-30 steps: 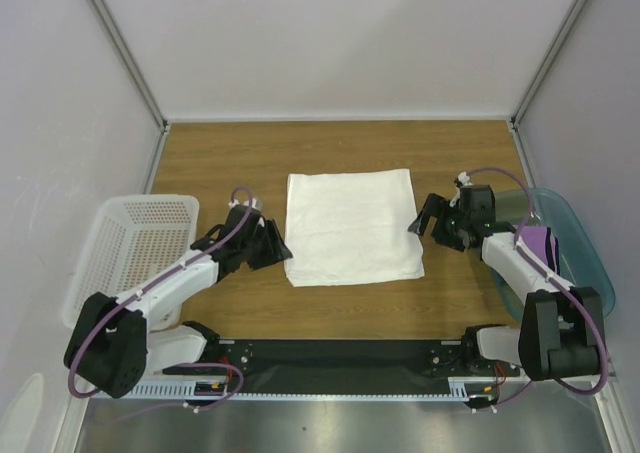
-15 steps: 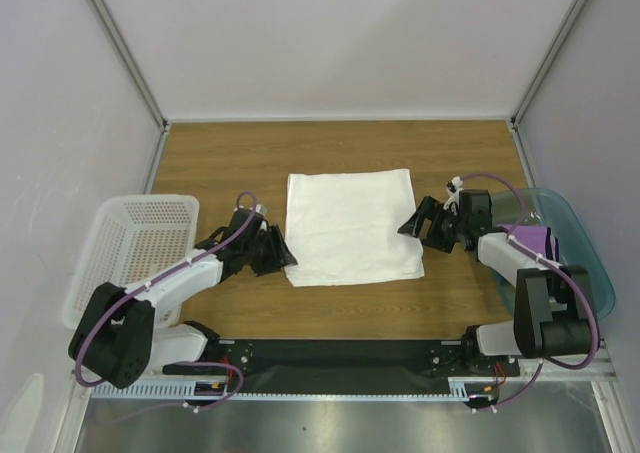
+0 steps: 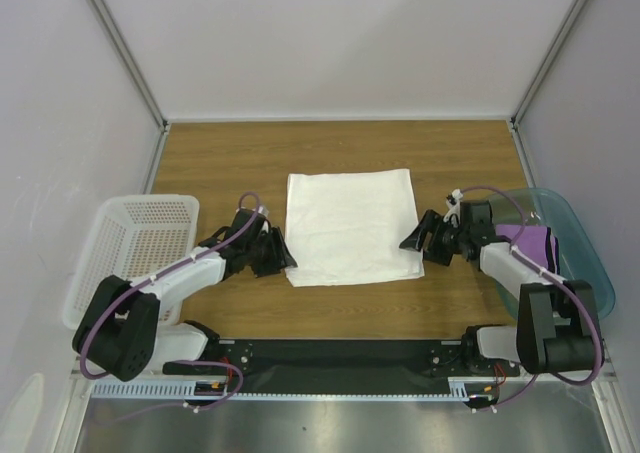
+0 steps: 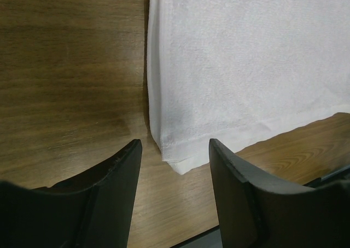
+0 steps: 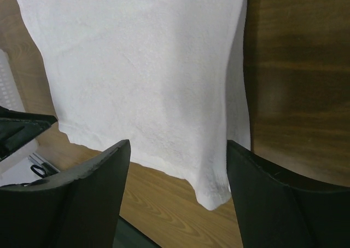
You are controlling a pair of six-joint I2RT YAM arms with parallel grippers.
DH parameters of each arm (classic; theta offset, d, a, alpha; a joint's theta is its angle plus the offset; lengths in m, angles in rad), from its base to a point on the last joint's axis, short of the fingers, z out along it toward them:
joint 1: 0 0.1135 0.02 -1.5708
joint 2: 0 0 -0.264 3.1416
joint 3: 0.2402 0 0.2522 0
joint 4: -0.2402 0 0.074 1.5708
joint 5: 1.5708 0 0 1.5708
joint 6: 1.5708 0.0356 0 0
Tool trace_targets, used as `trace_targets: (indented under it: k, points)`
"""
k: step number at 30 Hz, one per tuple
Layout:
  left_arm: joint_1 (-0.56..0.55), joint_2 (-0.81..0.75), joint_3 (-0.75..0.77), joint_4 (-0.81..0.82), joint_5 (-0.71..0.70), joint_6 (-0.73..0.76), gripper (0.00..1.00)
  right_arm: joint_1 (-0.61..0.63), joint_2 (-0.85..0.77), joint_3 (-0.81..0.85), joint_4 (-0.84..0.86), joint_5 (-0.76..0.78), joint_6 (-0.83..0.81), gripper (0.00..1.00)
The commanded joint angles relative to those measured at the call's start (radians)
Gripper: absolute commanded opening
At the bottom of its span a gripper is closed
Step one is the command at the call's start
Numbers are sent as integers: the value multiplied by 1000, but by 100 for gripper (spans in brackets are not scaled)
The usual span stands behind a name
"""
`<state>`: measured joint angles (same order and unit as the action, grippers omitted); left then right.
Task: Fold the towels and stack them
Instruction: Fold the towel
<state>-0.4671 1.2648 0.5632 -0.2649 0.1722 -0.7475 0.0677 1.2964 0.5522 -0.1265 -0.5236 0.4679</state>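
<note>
A white towel (image 3: 350, 225), folded to a flat rectangle, lies in the middle of the wooden table. My left gripper (image 3: 281, 257) is open, low at the towel's near left corner. In the left wrist view that corner (image 4: 180, 161) sits just ahead of the gap of the left gripper (image 4: 175, 149), not touched. My right gripper (image 3: 412, 241) is open at the near right corner. Seen from the right wrist, the white towel (image 5: 142, 67) has its corner (image 5: 216, 196) between the fingers of the right gripper (image 5: 178, 149), not pinched. A purple towel (image 3: 536, 241) lies in the bin on the right.
A white perforated basket (image 3: 140, 243) stands at the left, close behind the left arm. A translucent teal bin (image 3: 585, 263) sits against the right wall under the right arm. Bare wood lies beyond the white towel up to the back wall.
The right gripper has dropped and moved in toward the towel's near right corner, its jaws a little narrower. The left gripper has lowered a little at the near left corner.
</note>
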Motion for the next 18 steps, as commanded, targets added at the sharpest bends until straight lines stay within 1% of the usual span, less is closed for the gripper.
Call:
trace_targets:
  k: [1, 3, 5, 10, 12, 13, 15, 16, 17, 18]
  points:
    - [-2, 5, 41, 15, 13, 33, 58, 1, -67, -14, -91, -1, 2, 74]
    - [-2, 8, 41, 15, 13, 37, 58, 1, -97, -14, -119, 19, -5, 72]
    - [-2, 18, 44, 16, 13, 39, 58, 1, -141, -20, -151, 25, -3, 67]
    - [-4, 33, 46, 23, 15, 40, 58, 0, -193, -41, -179, 30, 15, 58]
    - [-4, 42, 49, 21, 10, 39, 57, 0, -200, -51, -188, 36, 14, 57]
    - [-2, 44, 49, 15, 9, 39, 58, 0, -200, -49, -218, 46, 15, 56]
    - [-2, 45, 55, 4, -6, 40, 57, 0, -200, -31, -278, 112, 17, 56]
    - [-2, 41, 56, -10, -14, 40, 57, -2, -201, -23, -348, 150, 15, 55]
    - [-2, 39, 60, -16, -23, 40, 57, 1, -203, -15, -378, 219, 32, 53]
    - [-2, 33, 61, -20, -34, 40, 57, 0, -210, -18, -378, 218, 34, 50]
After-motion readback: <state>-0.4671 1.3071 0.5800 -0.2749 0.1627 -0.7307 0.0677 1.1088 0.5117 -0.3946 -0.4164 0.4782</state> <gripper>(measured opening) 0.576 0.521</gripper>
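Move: The right hand hovers over the white towel: its near-right corner lies about 4 cm back, level sideways, 4 cm below. The towel's middle is some 8 cm ahead and 15 cm left of the hand, and the purple towel in the green bin about 24 cm to its right and 1 cm ahead. For the left hand, the near-left corner is just 1 cm back, 2 cm right and 3 cm below, with the towel's middle roughly 11 cm ahead and 16 cm right. Back towards its base, about 5 cm, the right hand travels along the white towel's right edge to the near-right corner, drifting 2 cm right late on; it rises slightly midway and sinks again, while its fingers narrow to roughly half open and tip some 10 degrees further down. The left hand eases down about 1 cm at the near-left corner, its fingers still open. ##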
